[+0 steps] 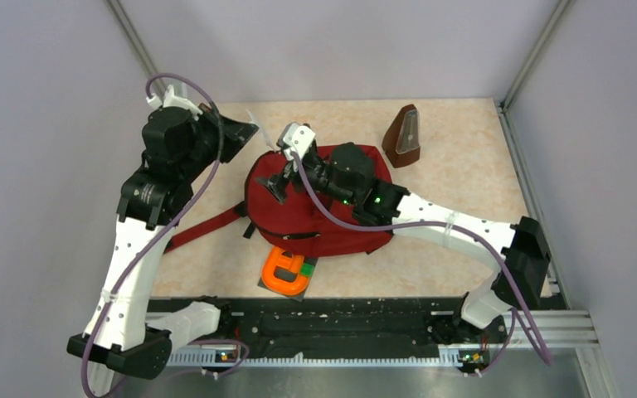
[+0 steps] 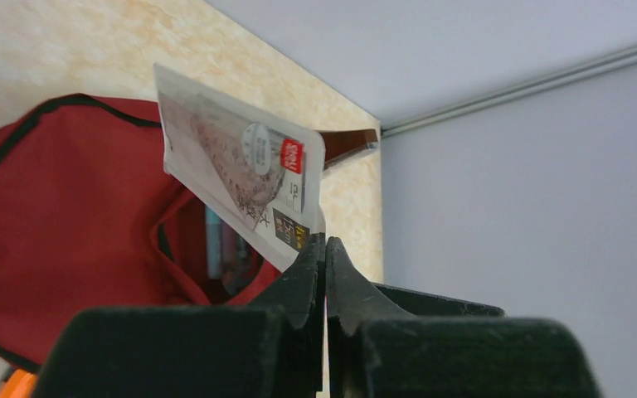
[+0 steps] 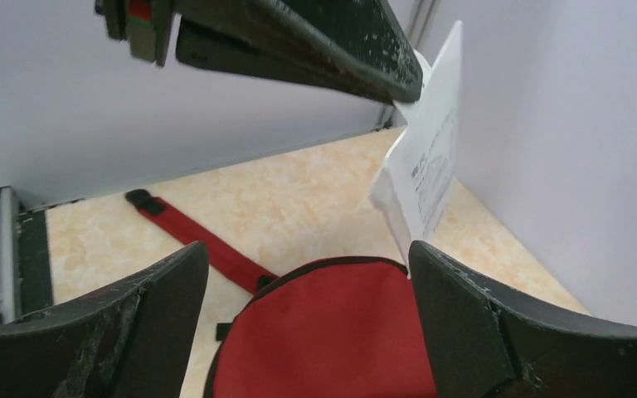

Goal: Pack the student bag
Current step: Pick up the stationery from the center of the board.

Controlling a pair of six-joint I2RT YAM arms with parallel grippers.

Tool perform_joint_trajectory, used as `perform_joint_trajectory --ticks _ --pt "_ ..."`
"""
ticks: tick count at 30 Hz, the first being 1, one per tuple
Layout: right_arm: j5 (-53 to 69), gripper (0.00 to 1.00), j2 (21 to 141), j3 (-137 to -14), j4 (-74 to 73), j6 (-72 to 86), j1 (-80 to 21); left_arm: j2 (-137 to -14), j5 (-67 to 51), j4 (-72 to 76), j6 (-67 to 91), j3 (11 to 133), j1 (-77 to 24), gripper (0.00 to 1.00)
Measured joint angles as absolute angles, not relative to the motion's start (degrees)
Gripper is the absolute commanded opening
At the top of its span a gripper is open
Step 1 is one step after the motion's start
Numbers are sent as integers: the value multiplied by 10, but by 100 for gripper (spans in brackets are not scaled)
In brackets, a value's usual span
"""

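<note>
The student bag (image 1: 315, 217), dark red with black trim, lies in the middle of the table; its dark opening (image 2: 216, 259) faces the left wrist camera. My left gripper (image 1: 247, 133) (image 2: 325, 249) hangs just beyond the bag's far left corner. It is shut on the corner of a flat, clear printed packet (image 2: 240, 174) (image 3: 427, 162) held above the bag. My right gripper (image 1: 282, 182) (image 3: 308, 253) hovers open over the bag's red top (image 3: 332, 332), nothing between its fingers (image 3: 481, 323). The packet's lower edge ends right by the tip of its right finger.
A brown pyramid-shaped metronome (image 1: 402, 137) stands at the back right. An orange U-shaped item (image 1: 286, 272) lies on a flat dark thing by the bag's near edge. A red strap (image 1: 207, 228) (image 3: 207, 245) trails left across the table. Walls close in at left, back and right.
</note>
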State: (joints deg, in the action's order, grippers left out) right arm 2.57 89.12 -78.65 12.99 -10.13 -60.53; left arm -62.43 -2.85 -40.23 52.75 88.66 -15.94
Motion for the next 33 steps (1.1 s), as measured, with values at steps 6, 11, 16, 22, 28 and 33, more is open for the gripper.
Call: perform_joint_trajectory --ticks 6,11,16,22,28,33 --pt "-7 87 910 -808 135 -125 -597 -629 -43 -373 558 884 -185 0" --pt "-54 84 923 -808 126 -147 -594 -622 -55 -366 578 874 -190 0" --pt "-83 79 925 -808 112 -160 -589 -608 -62 -380 584 870 -192 0" --pt "-12 69 919 -795 121 -133 -556 -584 -85 -377 586 848 -192 0" --pt "31 0 919 -797 128 -118 -550 -578 -97 -374 587 834 -192 0" --pt "55 0 919 -809 118 -100 -552 -566 -102 -358 564 817 -192 86"
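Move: Up ahead of the open right hand, the middle of the stationery pouch stands about 9 cm forward, 5 cm to the left and 3 cm higher. The shut left fingers already hold the pouch by its upper corner; from them the right gripper lies roughly 6 cm back, 4 cm left and 7 cm lower. The red backpack's middle is about 17 cm ahead of the right hand, 8 cm to its right and 28 cm below. Reaching forward about 5 cm while sinking slightly and drifting right, the right hand brings its open fingers around the pouch's lower edge, shuts to pinch it and eases back a little. The left hand carries the pouch to meet it, some 3 cm right and 4 cm back with a slight clockwise turn, then starts opening once the right has closed. ##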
